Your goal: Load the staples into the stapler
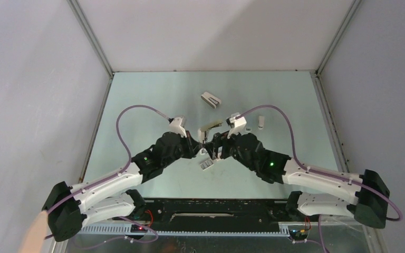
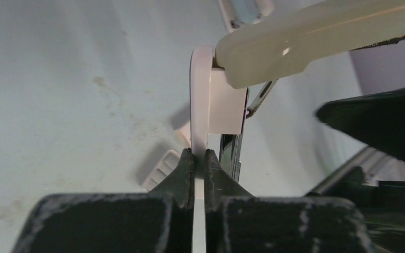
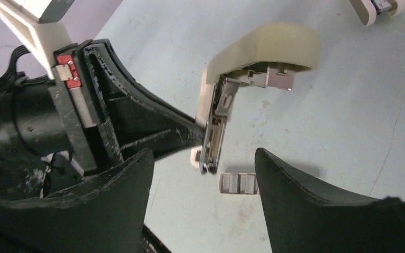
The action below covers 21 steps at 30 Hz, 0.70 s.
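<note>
The stapler [image 1: 209, 129] stands open at the table's middle, its cream lid [image 3: 263, 47] swung up and its metal magazine [image 3: 214, 132] hanging down. My left gripper [image 2: 199, 154] is shut on the stapler's thin white base [image 2: 200, 100] and holds it on edge. It shows in the top view [image 1: 199, 141] too. The staples [image 3: 238, 183] lie as silvery strips in a small white tray on the table, just below the magazine's end; they also show in the top view [image 1: 206, 164]. My right gripper [image 3: 203, 158] is open and empty, its fingers either side of the magazine's end and the tray.
A second, white stapler lies behind the stapler. A small white piece [image 1: 261, 122] lies to its right. Both forearms crowd the table's middle. Grey walls close the table at left, right and back.
</note>
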{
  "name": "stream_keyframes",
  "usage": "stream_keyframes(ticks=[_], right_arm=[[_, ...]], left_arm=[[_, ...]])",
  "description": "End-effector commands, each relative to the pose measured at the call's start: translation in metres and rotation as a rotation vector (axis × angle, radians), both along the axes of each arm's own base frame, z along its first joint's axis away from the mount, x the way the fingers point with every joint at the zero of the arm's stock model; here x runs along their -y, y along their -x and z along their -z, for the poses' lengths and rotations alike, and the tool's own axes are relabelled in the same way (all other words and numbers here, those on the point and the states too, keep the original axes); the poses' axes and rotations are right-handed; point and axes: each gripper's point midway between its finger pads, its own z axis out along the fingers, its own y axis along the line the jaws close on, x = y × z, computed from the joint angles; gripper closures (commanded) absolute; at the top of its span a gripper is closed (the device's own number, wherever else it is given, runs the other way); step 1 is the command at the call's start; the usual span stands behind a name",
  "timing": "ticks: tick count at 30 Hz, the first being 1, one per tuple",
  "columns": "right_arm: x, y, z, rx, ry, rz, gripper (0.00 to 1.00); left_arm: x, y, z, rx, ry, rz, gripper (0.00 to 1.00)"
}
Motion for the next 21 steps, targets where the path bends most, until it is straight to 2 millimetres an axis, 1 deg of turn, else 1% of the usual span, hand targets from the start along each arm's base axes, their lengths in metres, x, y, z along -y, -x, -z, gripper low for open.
stream_keyframes(ticks=[1,7,9,12,16,19,21], right_arm=[[-0.006,-0.024,-0.019,0.089,-0.079,0.155,0.30],[-0.008,-0.034,-0.010,0.092,-0.079,0.235,0.37],[-0.008,-0.038,-0.006,0.096,-0.074,0.260,0.41],[-0.011,-0.041,-0.003,0.099,-0.073,0.272,0.46],[-0.015,-0.042,-0.003,0.116,-0.068,0.262,0.58],[-0.014,-0.042,-0.001,0.120,-0.054,0.257,0.70],[-0.014,-0.040,0.001,0.123,-0.036,0.246,0.75]], left_arm=[[0.029,0.007,-0.044,0.009,0.242,0.078,1.00],[0.034,0.012,-0.052,-0.003,0.312,0.095,1.00],[0.035,0.012,-0.053,-0.005,0.328,0.092,1.00],[0.040,0.018,-0.053,-0.023,0.352,0.130,1.00],[0.042,0.020,-0.051,-0.033,0.367,0.138,1.00],[0.040,0.020,-0.053,-0.025,0.371,0.132,1.00],[0.039,0.020,-0.053,-0.019,0.366,0.129,1.00]])
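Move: My left hand already pinches one end of the opened stapler's pale base; the hinge part lies about 3 cm ahead of my left fingers, 1 cm to their right and 2 cm higher. From my wide-open right hand that hinge part is some 5 cm ahead, 4 cm left and 3 cm below. On the table, about 19 cm below my right hand, the staple tray sits level with it and 2 cm left, the staple box 3 cm ahead and 3 cm right. I bring my right hand forward about 4 cm, swinging it clockwise some 15 degrees and easing it left and down, so its fingers come around the stapler by the hinge, and I close them from wide open to under a third. To meet them, my left hand keeps its pinch on the base and carries the stapler right and up, then back, rolling its left side down about 15 degrees. ##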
